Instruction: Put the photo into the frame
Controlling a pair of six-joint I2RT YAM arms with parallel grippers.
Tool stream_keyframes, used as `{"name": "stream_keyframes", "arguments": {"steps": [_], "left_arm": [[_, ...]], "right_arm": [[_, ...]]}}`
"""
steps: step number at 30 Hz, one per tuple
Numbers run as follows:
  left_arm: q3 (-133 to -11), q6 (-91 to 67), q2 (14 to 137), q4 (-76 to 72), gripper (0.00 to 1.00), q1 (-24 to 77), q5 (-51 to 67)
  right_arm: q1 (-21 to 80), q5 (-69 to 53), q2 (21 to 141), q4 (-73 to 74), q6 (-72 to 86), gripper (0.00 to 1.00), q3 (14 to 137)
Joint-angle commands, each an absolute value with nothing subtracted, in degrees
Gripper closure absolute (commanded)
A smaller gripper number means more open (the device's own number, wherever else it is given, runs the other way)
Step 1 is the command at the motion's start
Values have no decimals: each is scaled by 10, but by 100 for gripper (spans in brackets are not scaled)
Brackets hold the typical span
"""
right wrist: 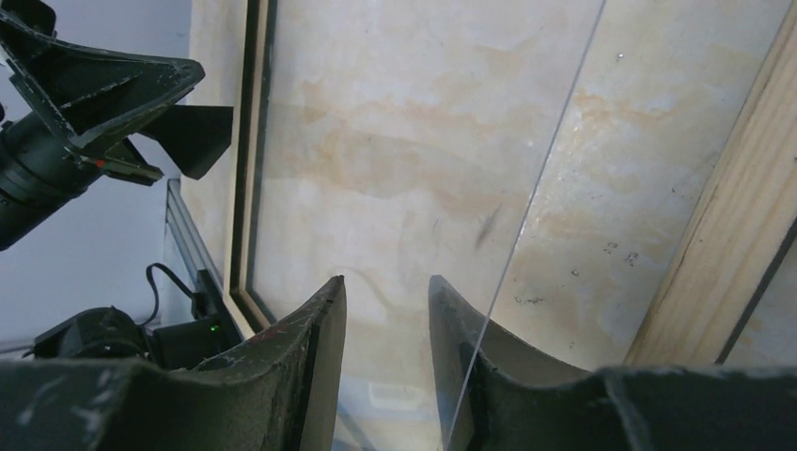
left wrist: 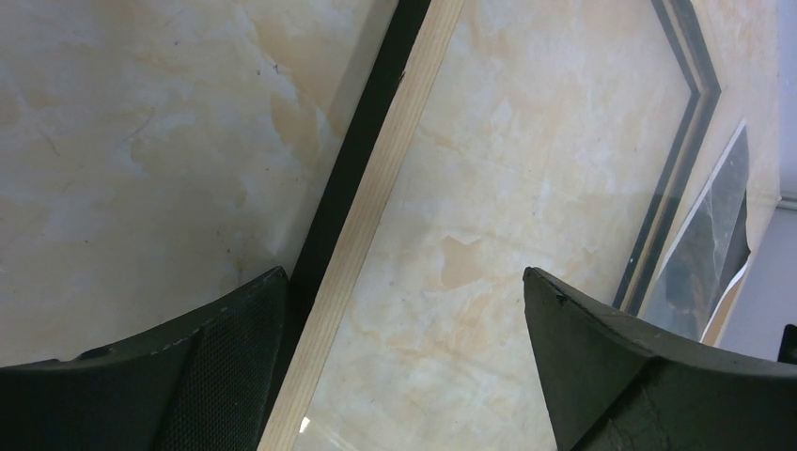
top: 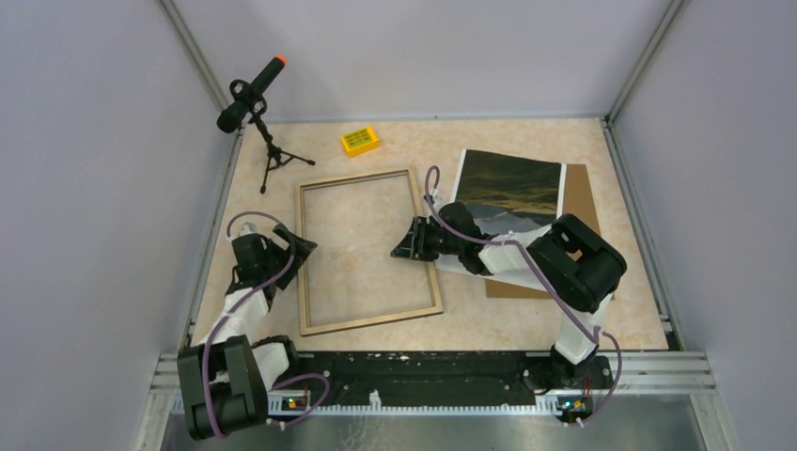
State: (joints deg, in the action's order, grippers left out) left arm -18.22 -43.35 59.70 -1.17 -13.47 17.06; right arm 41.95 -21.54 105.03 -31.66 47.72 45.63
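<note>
The frame (top: 371, 322) lies flat in the middle of the table, its light wood back facing up. A clear pane lies in it. My left gripper (top: 296, 244) is open wide over the left rail (left wrist: 376, 207), one finger outside it and one inside (left wrist: 402, 272). My right gripper (top: 402, 241) hangs low just inside the right rail (right wrist: 724, 254). Its jaws stand apart (right wrist: 386, 279) with nothing clamped, and the pane's thin edge crosses one finger (right wrist: 461, 329). The photo (top: 512, 188) lies picture side up at the back right. My right arm hides its near part.
A brown backing sheet (top: 585, 193) lies under the photo. A yellow box (top: 360, 140) sits at the back. A telescope on a small tripod (top: 252, 94) stands at the back left. Grey walls close in three sides.
</note>
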Motion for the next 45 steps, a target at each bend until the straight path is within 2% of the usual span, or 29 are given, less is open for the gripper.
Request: {"name": "stream_keyframes", "arguments": {"steps": [1,4,8,13,16,19,23,25,26,45], "left_arm": [[-184,-433,593,37,2,-132,176],[-183,-432,594,37,2,-132,182],[-181,-432,590,37,2,-132,184],[-182,-433,586,38,2,-132,193],[-189,-427,585,50,2,-133,187],[-199,-425,581,70,2,-132,172],[-206,-421,586,80,2,-132,165],[-207,-421,589,83,2,-132,162],[-207,-423,590,85,2,-132,159],[-243,-425,585,136,2,-132,103]], "right_arm": [[436,-199,1023,-282,438,61,487],[437,-202,1019,-276,440,59,486],[437,-212,1013,-283,445,52,481],[438,-228,1023,-304,456,52,483],[442,-210,1018,-269,440,50,496],[448,-166,995,-207,414,37,502],[459,-113,973,-131,382,27,523],[463,-96,970,-97,370,4,537],[466,-90,969,-83,366,1,544],[518,26,998,135,325,1,677]]}}
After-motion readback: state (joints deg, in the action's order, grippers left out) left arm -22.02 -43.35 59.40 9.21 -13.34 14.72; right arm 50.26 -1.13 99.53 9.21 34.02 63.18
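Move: The clear sheet's slightly raised right edge lies across the right hand's outer finger, about 4 cm to the right of the hand point, level fore and aft and a touch above it. The frame's right rail runs some 6 cm to the right and 3 cm below; the photo's middle is about 22 cm right, 6 cm ahead and 4 cm below. From the left hand, whose open fingers straddle the left rail, that sheet edge is about 27 cm right and 2 cm ahead, slightly above. With the outer finger still under the clear sheet's right edge, the right hand spreads its part-open fingers fully. It first eases back and slightly down about 1 cm, then lifts some 2 cm and edges right towards the right rail while the left-pointing fingers tip nearly 30 degrees further down. The left hand stays wide open over the left rail, creeping back about 1 cm. ##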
